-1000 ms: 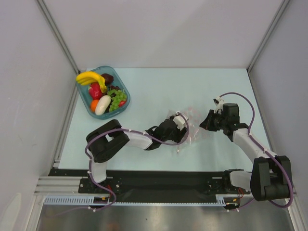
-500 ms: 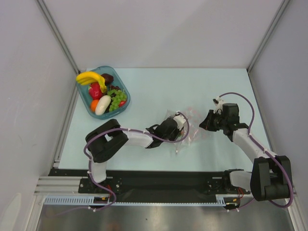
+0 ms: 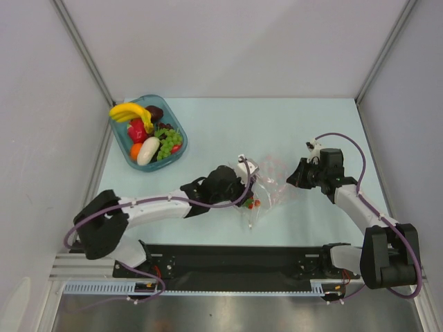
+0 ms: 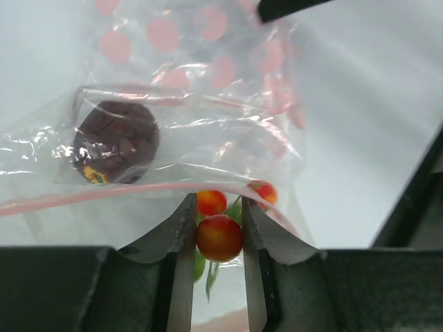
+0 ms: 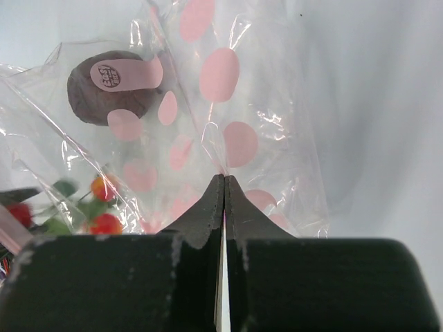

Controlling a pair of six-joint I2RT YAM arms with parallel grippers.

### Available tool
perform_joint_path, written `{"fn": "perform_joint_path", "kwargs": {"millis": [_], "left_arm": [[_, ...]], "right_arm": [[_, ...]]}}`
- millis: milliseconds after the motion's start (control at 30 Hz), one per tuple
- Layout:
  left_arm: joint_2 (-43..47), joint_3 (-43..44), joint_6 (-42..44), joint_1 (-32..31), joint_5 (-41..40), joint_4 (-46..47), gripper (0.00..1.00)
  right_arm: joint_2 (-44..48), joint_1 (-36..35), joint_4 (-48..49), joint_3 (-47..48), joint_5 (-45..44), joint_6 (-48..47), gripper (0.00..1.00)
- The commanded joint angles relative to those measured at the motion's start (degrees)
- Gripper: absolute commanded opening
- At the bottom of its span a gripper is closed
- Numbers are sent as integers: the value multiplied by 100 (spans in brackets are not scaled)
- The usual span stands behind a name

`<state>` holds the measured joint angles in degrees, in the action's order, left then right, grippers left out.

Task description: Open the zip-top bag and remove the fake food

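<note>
The zip-top bag (image 3: 273, 181) lies crumpled mid-table, clear with pink dots (image 5: 220, 72); its pink zip strip (image 4: 104, 194) runs just beyond my left fingertips. My left gripper (image 4: 218, 202) is shut on one red-orange ball (image 4: 219, 237) of a small leafy fake-food cluster (image 3: 254, 203) at the bag's mouth. A dark purple piece (image 4: 116, 142) sits inside the bag, visible through it in the right wrist view too (image 5: 90, 93). My right gripper (image 5: 223, 177) is shut on a fold of the bag's plastic at its right side (image 3: 291, 178).
A teal tray (image 3: 182, 133) at the far left holds more fake food: a banana (image 3: 128, 111), green grapes (image 3: 168, 142), a white oval piece (image 3: 147, 151) and an orange (image 3: 136, 148). White walls enclose the table on three sides.
My left gripper has closed on the red-orange ball and drawn back left, bringing the cluster into sight at the bag's mouth. The left arm now lies higher and stretched. The right arm has held still.
</note>
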<state>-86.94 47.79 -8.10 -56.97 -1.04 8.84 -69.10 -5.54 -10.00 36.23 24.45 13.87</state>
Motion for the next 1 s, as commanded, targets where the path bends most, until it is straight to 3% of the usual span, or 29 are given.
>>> {"fn": "perform_joint_path", "kwargs": {"millis": [0,267,367,633,800,967], "left_arm": [[519,2,-175,37,701,-505,0],[1459,-155,-315,54,772,-1938,0],[2388,-235,-429,98,299,-2438,0],[4322,-341,-570,590,-106,-2650,0],[4545,-113,-342,1749,-256,-2931,0],[3950,257,-271,3170,-705,-2722,0]], "right_arm": [[19,0,42,95,-45,-60,0],[55,-8,42,86,-37,-51,0],[81,-8,51,95,-10,-51,0],[46,0,86,95,51,-25,0],[63,-8,95,95,60,-42,0],[55,-8,77,104,69,-33,0]]}}
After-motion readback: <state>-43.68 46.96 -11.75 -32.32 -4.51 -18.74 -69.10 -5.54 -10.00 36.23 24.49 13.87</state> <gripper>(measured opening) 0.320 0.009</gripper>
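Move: Ahead and to the left of the left hand, roughly 30 cm out and 41 cm across, sits the teal basket, its middle some 7 cm lower; the tomato sprig is already pinched in this hand. The clear bag's middle lies about 6 cm ahead, 5 cm to the right and 9 cm below, with the dark round fruit in it 11 cm ahead, 3 cm left and 8 cm below. From the right hand the basket is about 24 cm ahead and 54 cm left, 6 cm lower. Drawing the tomato sprig clear of the bag's mouth, the left hand first goes back about 5 cm and slightly up, then swings left and rises, turning forward again at the end, to finish some 20 cm left and 15 cm higher, nearer the basket. The wrist turns about 30 degrees counter-clockwise while the fingers keep their pinch; the right hand stays still, shut on the bag's far side. ##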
